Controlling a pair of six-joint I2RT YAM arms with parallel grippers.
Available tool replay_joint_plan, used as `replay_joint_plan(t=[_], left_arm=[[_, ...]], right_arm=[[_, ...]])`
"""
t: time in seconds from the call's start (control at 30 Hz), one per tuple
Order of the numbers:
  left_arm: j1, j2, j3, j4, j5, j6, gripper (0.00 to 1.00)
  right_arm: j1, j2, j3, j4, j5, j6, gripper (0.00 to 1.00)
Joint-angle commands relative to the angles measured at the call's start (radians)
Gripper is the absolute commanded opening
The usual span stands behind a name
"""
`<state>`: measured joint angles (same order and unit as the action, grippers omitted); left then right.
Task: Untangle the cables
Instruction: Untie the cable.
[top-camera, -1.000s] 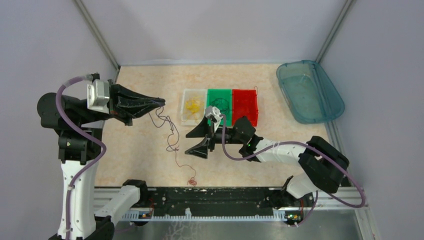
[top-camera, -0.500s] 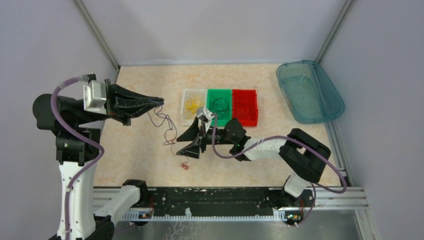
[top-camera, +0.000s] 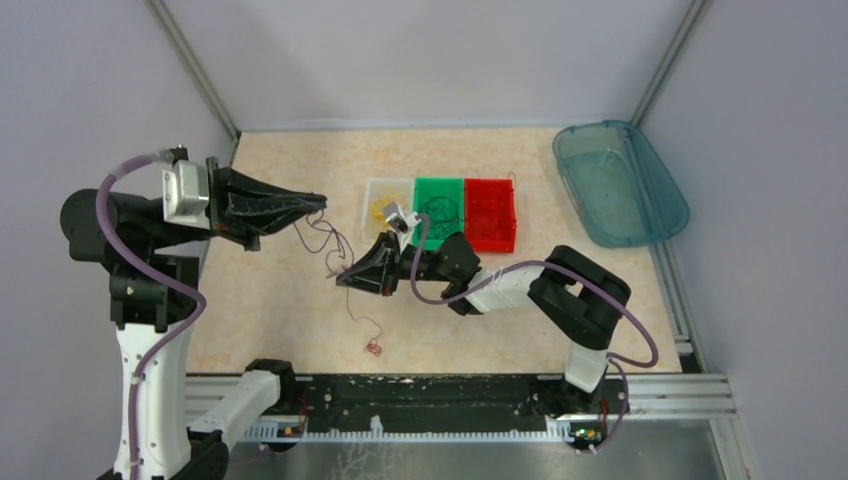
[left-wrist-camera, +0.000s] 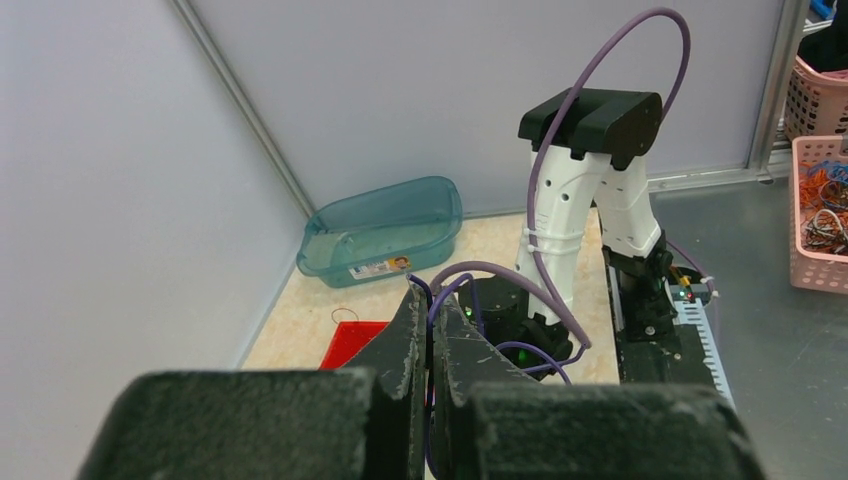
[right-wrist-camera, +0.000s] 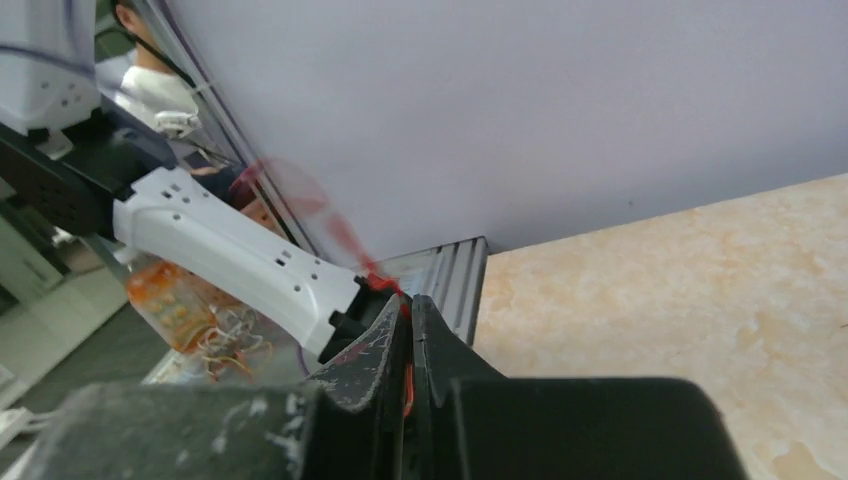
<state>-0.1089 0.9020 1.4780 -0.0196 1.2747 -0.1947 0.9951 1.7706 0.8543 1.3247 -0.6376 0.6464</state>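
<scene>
A tangle of thin cables hangs between my two grippers. My left gripper (top-camera: 323, 203) is held above the table's left side, shut on the dark purple cable (top-camera: 322, 233); in the left wrist view that cable (left-wrist-camera: 433, 330) runs between the closed fingers of the left gripper (left-wrist-camera: 431, 295). My right gripper (top-camera: 341, 279) is reaching left, just below and right of it, shut on the red cable (top-camera: 372, 345), whose curly end dangles in the air. The right wrist view shows the red cable (right-wrist-camera: 407, 385) pinched in the right gripper (right-wrist-camera: 408, 303).
Three small bins stand in a row behind the right arm: a clear one (top-camera: 379, 190) with yellow cables, a green one (top-camera: 438, 190) with dark cables, a red one (top-camera: 490, 212). A teal tub (top-camera: 618, 180) sits at the back right. Grey walls enclose the table.
My right arm has stretched left to the hanging tangle and its jaws have closed on the red cable. The red cable's loose end swung in the air. The left gripper has hardly moved.
</scene>
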Motion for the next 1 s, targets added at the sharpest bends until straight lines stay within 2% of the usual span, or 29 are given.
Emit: replay_joint_plan(t=[0.0, 0.2, 0.3, 0.43, 0.57, 0.8, 0.87, 0.93, 0.97], left_arm=[[0.003, 0.002, 0.038, 0.033, -0.002, -0.021, 0.00], [0.003, 0.004, 0.091, 0.030, -0.022, 0.023, 0.00], [0.004, -0.008, 0.116, 0.028, -0.085, 0.114, 0.00], [0.004, -0.043, 0.113, 0.104, -0.344, 0.267, 0.00], [0.004, -0.054, 0.112, 0.194, -0.559, 0.380, 0.00], [0.004, -0.039, 0.141, 0.282, -0.811, 0.499, 0.00], [0.005, -0.029, 0.163, 0.249, -0.797, 0.509, 0.00], [0.003, -0.021, 0.187, 0.124, -0.678, 0.482, 0.00], [0.004, -0.019, 0.189, 0.051, -0.585, 0.461, 0.04]], right_arm=[[0.013, 0.025, 0.040, 0.125, -0.038, 0.045, 0.00], [0.006, -0.016, -0.080, 0.166, 0.001, 0.036, 0.00], [-0.009, -0.055, -0.153, 0.161, 0.046, 0.022, 0.00], [-0.031, -0.125, -0.249, 0.075, 0.128, -0.044, 0.00], [-0.038, -0.172, -0.320, 0.074, 0.205, -0.069, 0.00], [-0.046, -0.218, -0.390, 0.069, 0.283, -0.096, 0.00], [-0.047, -0.222, -0.401, 0.085, 0.281, -0.090, 0.00], [-0.048, -0.228, -0.393, 0.090, 0.268, -0.082, 0.00], [-0.048, -0.234, -0.386, 0.090, 0.261, -0.080, 0.00]])
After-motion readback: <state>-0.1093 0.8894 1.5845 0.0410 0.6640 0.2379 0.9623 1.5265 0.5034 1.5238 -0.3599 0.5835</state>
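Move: The red cable's upper part lies right at the closing right fingertips. From them the purple cable's slack loops hang about 13 cm above, roughly level otherwise, and the red tail dangles some 20 cm below and 3 cm to the right. The white bin stands about 33 cm ahead, 4 cm right and 24 cm below. From the left fingers, which hold the purple cable, that red part is some 27 cm below, 2 cm ahead and 3 cm left. Shut the right fingers the rest of the way to pinch the red cable just below where it hooks into the purple one, then draw it about 8 cm right, dipping and coming back up on the way. With the purple cable still gripped, lift the left hand some 10 cm, also left and forward, away from the right hand, swinging its fingertips up and forward. ##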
